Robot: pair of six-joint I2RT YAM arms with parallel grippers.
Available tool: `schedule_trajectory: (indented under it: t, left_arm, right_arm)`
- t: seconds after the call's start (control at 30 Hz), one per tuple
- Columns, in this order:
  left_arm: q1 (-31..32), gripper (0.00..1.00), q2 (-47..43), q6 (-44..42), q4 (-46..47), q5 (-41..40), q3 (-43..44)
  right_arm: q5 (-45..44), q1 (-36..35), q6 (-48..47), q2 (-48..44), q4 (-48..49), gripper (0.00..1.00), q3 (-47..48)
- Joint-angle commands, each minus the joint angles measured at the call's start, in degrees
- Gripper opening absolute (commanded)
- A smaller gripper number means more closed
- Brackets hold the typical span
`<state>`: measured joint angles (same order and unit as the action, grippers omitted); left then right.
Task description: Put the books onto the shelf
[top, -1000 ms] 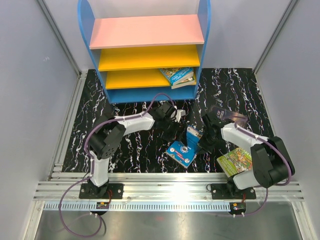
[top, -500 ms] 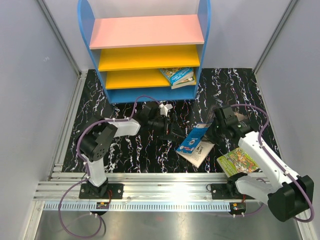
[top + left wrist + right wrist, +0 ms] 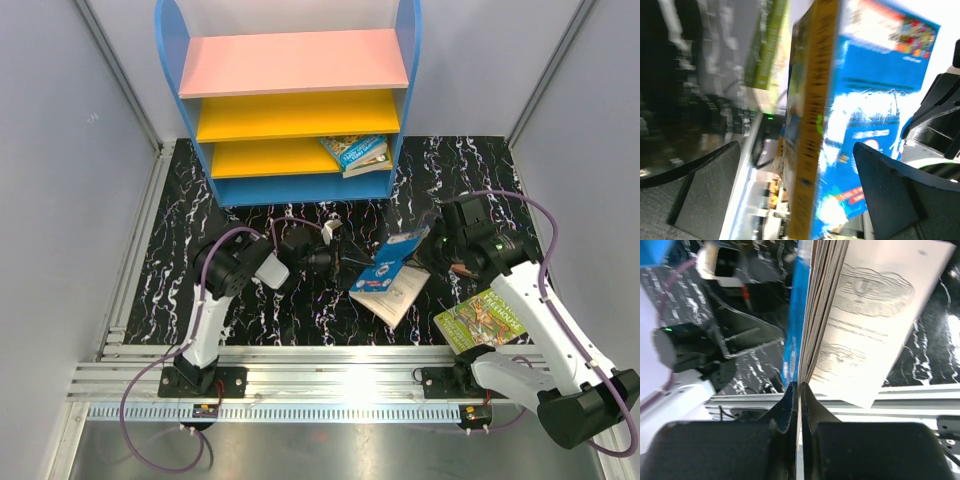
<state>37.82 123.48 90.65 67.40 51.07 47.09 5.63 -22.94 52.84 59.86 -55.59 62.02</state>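
The blue book (image 3: pixel 392 260) hangs tilted above the table, and my right gripper (image 3: pixel 432 250) is shut on its cover edge. Its white pages (image 3: pixel 397 292) have fallen open below. In the right wrist view my right gripper (image 3: pixel 800 386) pinches the blue cover (image 3: pixel 796 315), with pages (image 3: pixel 875 315) splayed right. My left gripper (image 3: pixel 340 260) points at the book, open. In the left wrist view the book's yellow spine (image 3: pixel 815 125) shows between the wide fingers of my left gripper (image 3: pixel 796 147), ungripped. A green book (image 3: pixel 478 320) lies front right. The shelf (image 3: pixel 300 62) stands at the back.
Two books (image 3: pixel 355 152) lie on the shelf's lowest yellow board at its right end. The black marbled table (image 3: pixel 180 220) is walled by grey panels left and right. An aluminium rail (image 3: pixel 330 375) runs along the near edge by the arm bases.
My right arm has swung up and right, lifting the blue book by its cover, and the pages have dropped open. My left arm has folded back, its open gripper now facing the book.
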Motion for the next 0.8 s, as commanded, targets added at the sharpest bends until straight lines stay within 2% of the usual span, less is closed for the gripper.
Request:
schedule_trajectory:
  t: [0.0, 0.13, 0.23, 0.3, 0.33, 0.43, 0.53, 0.57, 0.63, 0.67, 0.73, 0.77]
  left_arm:
    - [1.2, 0.99, 1.05, 6.81, 19.34, 1.4, 1.51]
    - [1.9, 0.99, 4.22, 13.92, 28.13, -0.7, 2.65]
    - [2.08, 0.99, 3.96, 14.55, 27.97, -0.71, 3.7]
    - [2.34, 0.93, 3.44, 15.17, 28.05, -0.62, 4.32]
    - [2.43, 0.85, 3.26, 15.34, 27.97, -0.71, 4.5]
    - [2.87, 0.69, 2.12, 16.4, 27.97, -0.62, 6.17]
    - [3.22, 0.52, 0.89, 17.1, 27.97, 0.08, 7.75]
    - [3.31, 0.33, 0.54, 17.28, 27.97, 0.08, 7.75]
    - [3.31, 0.15, -0.25, 17.71, 28.05, 0.0, 7.49]
    - [3.31, 0.0, -0.52, 17.89, 27.97, 0.08, 7.58]
    - [3.05, 0.0, -1.74, 17.89, 27.97, -0.18, 7.05]
    - [2.87, 0.0, -2.36, 17.81, 27.88, -0.44, 6.96]
  right_arm:
    - [0.87, -0.18, -0.02, -0.18, 2.42, 0.0, 3.9]
    - [2.1, -0.18, 0.34, 0.0, 4.61, 0.0, 2.5]
    - [3.42, -0.18, 0.33, -1.75, 8.55, 0.0, -1.01]
    - [5.78, -0.18, 0.68, -3.42, 11.9, 0.0, -6.1]
    - [6.58, -0.18, 1.38, -4.04, 14.87, 0.0, -7.86]
    - [8.61, -0.18, 3.84, -6.41, 20.06, 0.0, -14.19]
    - [8.09, -0.18, 4.03, -7.74, 20.62, 0.0, -16.23]
    - [7.73, -0.18, 3.5, -7.48, 20.26, 0.0, -15.53]
    - [6.68, -0.18, 2.36, -7.21, 18.43, 0.0, -14.74]
    - [6.33, -0.09, 2.1, -7.03, 17.81, 0.0, -14.12]
    - [5.01, -0.18, 1.74, -6.95, 14.92, 0.0, -13.33]
    - [3.88, -0.09, 1.65, -7.03, 13.68, 0.05, -12.02]
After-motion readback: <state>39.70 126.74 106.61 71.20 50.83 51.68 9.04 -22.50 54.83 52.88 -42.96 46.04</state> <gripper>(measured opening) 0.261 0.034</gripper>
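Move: The 130-Storey book, its back cover and some pages pinched in the right fingers, has its spine turned to the left hand: its middle is about 7 cm to that hand's right, 2 cm back and roughly level. From the right hand it is some 6 cm left, 2 cm back and 9 cm below. The 65-Storey book lies 15 cm right and 8 cm back of the right hand; A Tale of Two Cities, 10 cm right and 11 cm ahead of it. Easing about 2 cm to its right and 2 cm up towards the book's spine, the left hand rolls some 10 degrees about its fingers and then closes from wide open, pinching the spine. The right hand keeps the pages and back cover pinched and, after a slight rise, lowers them about 5 cm. ##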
